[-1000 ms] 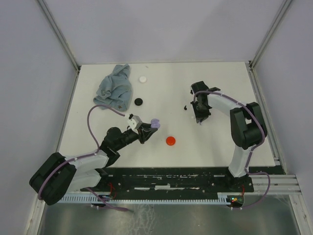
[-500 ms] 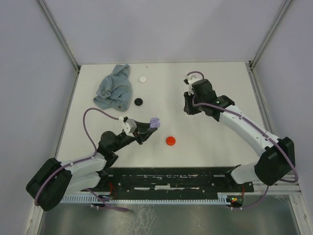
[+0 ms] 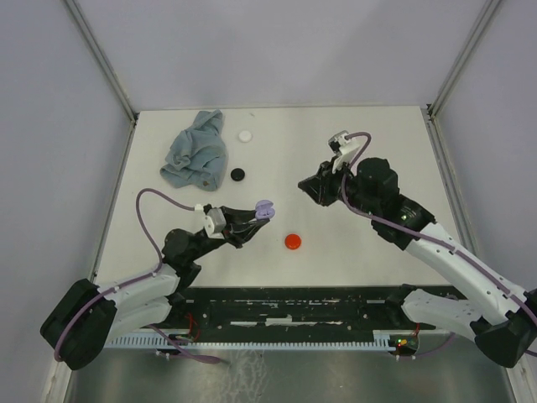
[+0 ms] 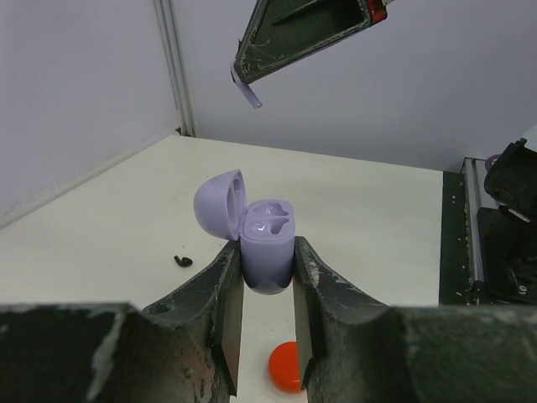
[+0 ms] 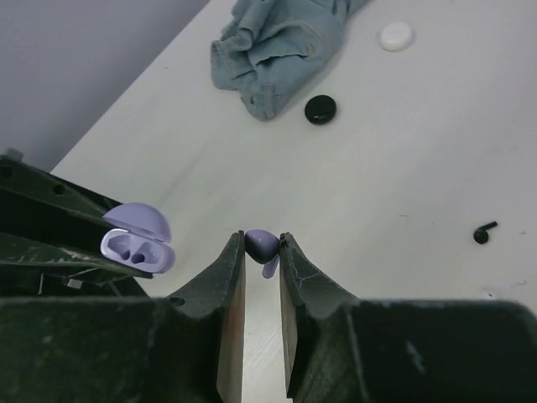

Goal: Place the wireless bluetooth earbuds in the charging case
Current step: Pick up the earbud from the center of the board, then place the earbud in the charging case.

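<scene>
My left gripper (image 4: 267,253) is shut on the lavender charging case (image 4: 268,239), held upright above the table with its lid swung open and both sockets showing. In the top view the case (image 3: 265,209) sits at the tip of the left gripper (image 3: 254,217). My right gripper (image 5: 262,242) is shut on a lavender earbud (image 5: 261,244), stem pointing down. It hangs in the air to the right of the case (image 5: 138,244), apart from it, and is hidden in the top view by the right gripper (image 3: 307,188). A black earbud (image 5: 483,232) lies on the table.
A crumpled blue-grey cloth (image 3: 197,151) lies at the back left. A white disc (image 3: 245,135) and a black disc (image 3: 238,174) sit beside it. A red disc (image 3: 293,242) lies on the table below and right of the case.
The right arm has swung off the table's right-middle, lifted and reached left toward the case with the lavender earbud. The left arm rose slightly, still holding the case.
</scene>
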Tool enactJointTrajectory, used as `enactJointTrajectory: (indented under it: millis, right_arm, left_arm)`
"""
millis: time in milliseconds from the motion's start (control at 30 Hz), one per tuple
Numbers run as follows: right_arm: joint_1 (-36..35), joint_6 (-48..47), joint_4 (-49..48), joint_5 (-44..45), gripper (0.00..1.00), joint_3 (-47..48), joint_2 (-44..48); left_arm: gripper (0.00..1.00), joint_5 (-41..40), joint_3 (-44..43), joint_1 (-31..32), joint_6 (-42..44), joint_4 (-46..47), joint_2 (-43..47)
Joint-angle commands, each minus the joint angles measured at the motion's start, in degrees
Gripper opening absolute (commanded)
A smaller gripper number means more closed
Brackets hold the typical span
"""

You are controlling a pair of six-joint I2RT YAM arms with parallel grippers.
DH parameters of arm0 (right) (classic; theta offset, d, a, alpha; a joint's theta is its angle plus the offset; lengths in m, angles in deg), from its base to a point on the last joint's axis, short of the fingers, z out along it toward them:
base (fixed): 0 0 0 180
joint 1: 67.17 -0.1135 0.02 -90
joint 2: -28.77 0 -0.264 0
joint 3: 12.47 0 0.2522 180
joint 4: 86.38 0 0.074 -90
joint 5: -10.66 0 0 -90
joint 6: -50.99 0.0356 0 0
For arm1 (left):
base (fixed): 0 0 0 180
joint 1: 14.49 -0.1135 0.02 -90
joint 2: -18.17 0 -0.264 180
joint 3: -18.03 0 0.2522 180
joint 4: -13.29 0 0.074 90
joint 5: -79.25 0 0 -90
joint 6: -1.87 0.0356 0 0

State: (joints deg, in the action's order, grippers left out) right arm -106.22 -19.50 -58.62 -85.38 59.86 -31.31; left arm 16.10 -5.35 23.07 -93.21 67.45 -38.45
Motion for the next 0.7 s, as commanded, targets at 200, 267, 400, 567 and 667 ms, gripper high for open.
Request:
enactJointTrajectory:
  millis: [200, 267, 400, 567, 667]
  right_arm:
    - [-7.5, 4.3, -22.3, -5.7, 0.15, -5.7, 2.5]
    - [-8.9, 4.1, -23.9, -6.4, 0.14, -5.8, 1.6]
    - [-11.2, 3.7, -26.4, -6.6, 0.15, -6.3, 0.1]
    - [-13.2, 3.0, -27.2, -6.8, 0.14, -6.0, -1.9]
    - [-13.8, 2.7, -27.2, -6.6, 0.14, -6.5, -2.5]
  left_arm:
    - [0.03, 1.5, -2.8, -0.2, -0.9, 6.3, 0.8]
    - [0.03, 1.2, -2.9, -0.2, -1.4, 7.0, 0.8]
    - [0.03, 0.9, -3.3, -0.2, -2.5, 7.7, 1.0]
    - [0.03, 0.5, -3.6, -0.2, -3.4, 7.7, 1.0]
    - [0.03, -0.5, -3.8, -0.2, -4.1, 7.7, 1.1]
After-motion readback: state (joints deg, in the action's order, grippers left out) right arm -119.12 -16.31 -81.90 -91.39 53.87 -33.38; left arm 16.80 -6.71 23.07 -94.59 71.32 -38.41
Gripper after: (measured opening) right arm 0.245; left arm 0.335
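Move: Back and to the left of the right hand, which already holds the purple earbud, the open purple charging case sits in the left gripper about 7 cm back, 10 cm left and 3 cm lower. On the board some 29 cm below, the red disc lies about 2 cm back and 1 cm left, and the black disc about 20 cm ahead and 18 cm left. From the left hand, the purple earbud is roughly 8 cm ahead, 12 cm right and 4 cm up. Sweeping left and back about 10 cm while rising some 3 cm, the right hand carries the pinched earbud towards the open case, easing off at the end. It turns counter-clockwise nearly 20 degrees and rolls its left side up a little. The left hand keeps its grip on the case and lifts it about 2.5 cm. ##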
